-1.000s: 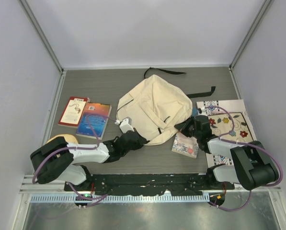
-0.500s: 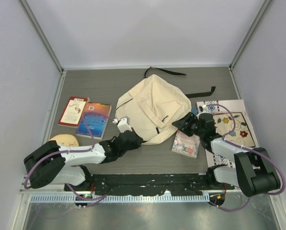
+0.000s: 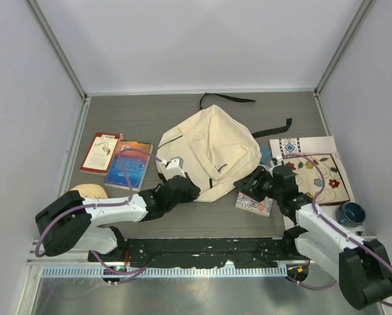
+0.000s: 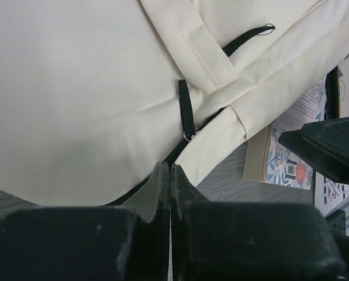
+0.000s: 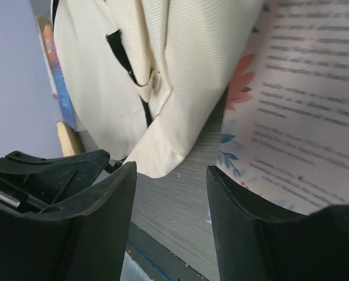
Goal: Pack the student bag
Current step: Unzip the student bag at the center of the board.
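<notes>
The student bag point(image 3: 209, 147), cream fabric with black straps, lies flat in the middle of the table. My left gripper point(image 3: 190, 189) is at its near-left edge. In the left wrist view its jaws point(image 4: 170, 171) are pressed shut against the black zipper line at the bag's point(image 4: 75, 99) hem, and nothing shows between them. My right gripper point(image 3: 246, 186) is open at the bag's near-right corner, over a small floral book point(image 3: 255, 202). The right wrist view shows the bag's corner point(image 5: 156, 155) just beyond the open fingertips point(image 5: 113, 193), with the book's page point(image 5: 303, 88) to the right.
A red book point(image 3: 100, 152) and a blue book point(image 3: 129, 164) lie at the left, with a cream round object point(image 3: 87, 191) nearer me. A flower-patterned board point(image 3: 314, 172) and a dark blue cup point(image 3: 348, 213) are at the right. The bag's black straps point(image 3: 225, 98) trail towards the back.
My right gripper has gone from shut to open and moved nearer and left, onto the floral book; the blue cup is now uncovered. The left gripper stayed shut at the bag's edge.
</notes>
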Controlling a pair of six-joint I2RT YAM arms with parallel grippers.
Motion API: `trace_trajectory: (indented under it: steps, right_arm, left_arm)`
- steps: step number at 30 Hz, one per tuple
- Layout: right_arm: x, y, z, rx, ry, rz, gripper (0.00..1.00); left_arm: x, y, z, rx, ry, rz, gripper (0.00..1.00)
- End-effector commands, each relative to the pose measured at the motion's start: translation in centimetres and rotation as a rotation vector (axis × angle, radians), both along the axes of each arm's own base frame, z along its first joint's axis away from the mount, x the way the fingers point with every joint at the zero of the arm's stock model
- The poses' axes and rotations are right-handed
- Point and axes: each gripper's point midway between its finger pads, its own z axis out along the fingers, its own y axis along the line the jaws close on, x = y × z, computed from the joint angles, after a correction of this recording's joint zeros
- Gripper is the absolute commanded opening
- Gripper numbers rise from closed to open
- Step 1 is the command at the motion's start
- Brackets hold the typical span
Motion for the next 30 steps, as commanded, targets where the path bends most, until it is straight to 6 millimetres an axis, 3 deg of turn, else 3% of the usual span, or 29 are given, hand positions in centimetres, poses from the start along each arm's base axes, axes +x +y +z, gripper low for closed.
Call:
trace_trajectory:
  steps: [1,4,13,17,25,30]
  right_arm:
    - [0.1,-3.3,-0.2,-0.162,-0.011,-0.136,0.57]
    - [0.5,-3.2,1.2,-0.167,-0.037,-0.127,0.57]
    - [-1.4,2.0,3.1,0.074,0.026,-0.041,0.57]
    - [-1.9,3.5,2.2,0.074,0.098,-0.051,0.57]
    - [-1.3,8.6,2.6,0.164,0.128,-0.024,0.57]
    - [-0.5,9.7,1.2,0.144,0.182,-0.037,0.58]
  left_arm:
    - [0.4,-0.8,1.9,-0.032,-0.040,-0.019,0.00]
    - [0.2,-0.4,2.1,-0.029,-0.043,-0.012,0.00]
    - [0.3,-0.1,3.3,-0.030,-0.072,-0.010,0.00]
    - [0.2,-0.3,3.8,-0.036,-0.081,-0.019,0.00]
    - [-0.1,-0.6,4.0,-0.038,-0.082,-0.036,0.00]
    - [-0.4,-0.6,4.1,-0.039,-0.087,-0.052,0.00]
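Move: The right hand, empty and open over the floral book, is bound for the near strip of the student bag: about 11 cm to its left, 3 cm back and 4 cm below. The bag's black zip tab lies some 12 cm left and 2 cm ahead; the floral book's middle is about 4 cm right and 1 cm back, 6 cm down. From the shut left hand, that strip is roughly 5 cm to the right, level fore-and-aft and 2 cm lower. No clear contact for the right hand yet: wide open, it first edges about 2 cm right, then sweeps some 10 cm left and slightly back towards the bag's near strip beside the left fingertips, rising a little before sinking, its fingers tipping down about 15 degrees. The left fingers stay shut at the bag's near edge and rise about 1.5 cm. ##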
